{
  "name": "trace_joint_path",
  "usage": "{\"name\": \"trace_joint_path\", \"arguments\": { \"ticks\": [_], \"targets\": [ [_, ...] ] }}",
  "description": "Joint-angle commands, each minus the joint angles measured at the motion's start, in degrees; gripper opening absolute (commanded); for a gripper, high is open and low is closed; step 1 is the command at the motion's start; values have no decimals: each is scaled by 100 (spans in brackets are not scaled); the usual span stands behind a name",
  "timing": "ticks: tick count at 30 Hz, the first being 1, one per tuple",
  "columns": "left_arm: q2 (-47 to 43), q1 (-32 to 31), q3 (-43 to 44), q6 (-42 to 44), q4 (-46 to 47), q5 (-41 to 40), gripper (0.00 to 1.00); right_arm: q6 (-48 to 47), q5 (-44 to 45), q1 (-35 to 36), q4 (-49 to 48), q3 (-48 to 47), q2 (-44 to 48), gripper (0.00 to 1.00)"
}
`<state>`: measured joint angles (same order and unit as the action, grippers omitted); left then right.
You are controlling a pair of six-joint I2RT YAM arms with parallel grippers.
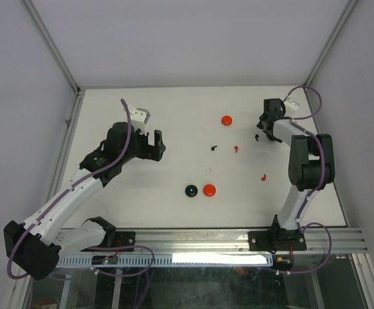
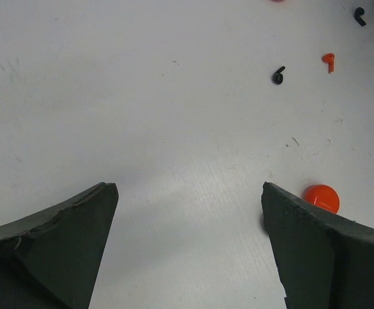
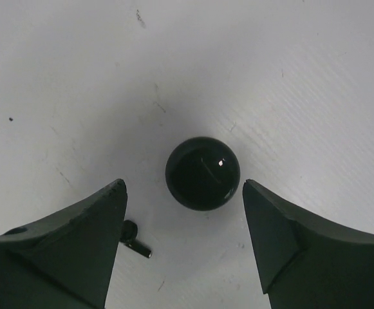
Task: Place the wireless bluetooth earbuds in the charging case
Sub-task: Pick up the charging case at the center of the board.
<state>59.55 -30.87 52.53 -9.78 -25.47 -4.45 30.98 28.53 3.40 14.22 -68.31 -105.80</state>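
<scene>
A glossy round black charging case point(image 3: 203, 173) lies on the white table just ahead of my right gripper point(image 3: 182, 185). The jaws are open, one on each side of the case and touching nothing. A black earbud point(image 3: 135, 238) lies beside the left fingertip point(image 3: 103, 212) and also shows from above point(image 1: 257, 136). From above, the right gripper point(image 1: 268, 127) hides that case. Another black earbud point(image 1: 213, 148) and two red earbuds point(image 1: 236, 149) point(image 1: 263, 177) lie mid-table. My left gripper point(image 1: 158, 145) hangs open over bare table point(image 2: 188, 186).
A red round case point(image 1: 226, 120) sits far centre. A black one point(image 1: 190, 190) and a red one point(image 1: 209, 190) sit side by side nearer the front. The left wrist view shows a red case point(image 2: 320, 197) by the right finger. Grey walls enclose the table.
</scene>
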Motion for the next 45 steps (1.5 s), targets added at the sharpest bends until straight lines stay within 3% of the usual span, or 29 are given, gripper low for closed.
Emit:
{"name": "trace_joint_path", "arguments": {
  "ticks": [1,12,18,23,34,45],
  "targets": [
    [-138,64,-10,64,203,31,99,368,276,-118,6,-427,-260,74],
    [-75,74,-3,55,207,135,99,332,13,-219,184,-497,-572,60],
    [-58,81,4,29,209,219,99,48,-114,-191,112,-203,-223,44],
    [-42,99,20,-73,244,421,99,-329,-205,44,1,219,366,40],
    [-150,99,72,-511,311,970,99,-895,-831,1227,-570,1435,2094,37],
    [-513,99,-14,-1222,444,1394,99,-1951,-1818,2760,-1915,2446,3785,37]
  ]
}}
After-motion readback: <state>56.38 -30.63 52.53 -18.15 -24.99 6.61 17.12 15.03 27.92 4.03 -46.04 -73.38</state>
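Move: The black charging case sits right under the right gripper: its middle about 3 cm below, 1 cm to the right and level in reach. A black earbud lies some 7 cm to the left and 1 cm nearer; a red earbud is about 17 cm left and 6 cm back, and a red case 21 cm left and 7 cm ahead. From the left gripper the black charging case is some 50 cm to the right, 16 cm ahead and 17 cm below. Sink the half-open right gripper about 3 cm around the black charging case and pinch its sides. Then lift it and carry it left some 20 cm and back about 10 cm, towards the middle of the board, climbing 12 cm and swinging the wrist roughly 45 degrees counter-clockwise. Late on, draw the open left gripper a few centimetres right, back and up, tipping its left side down. ##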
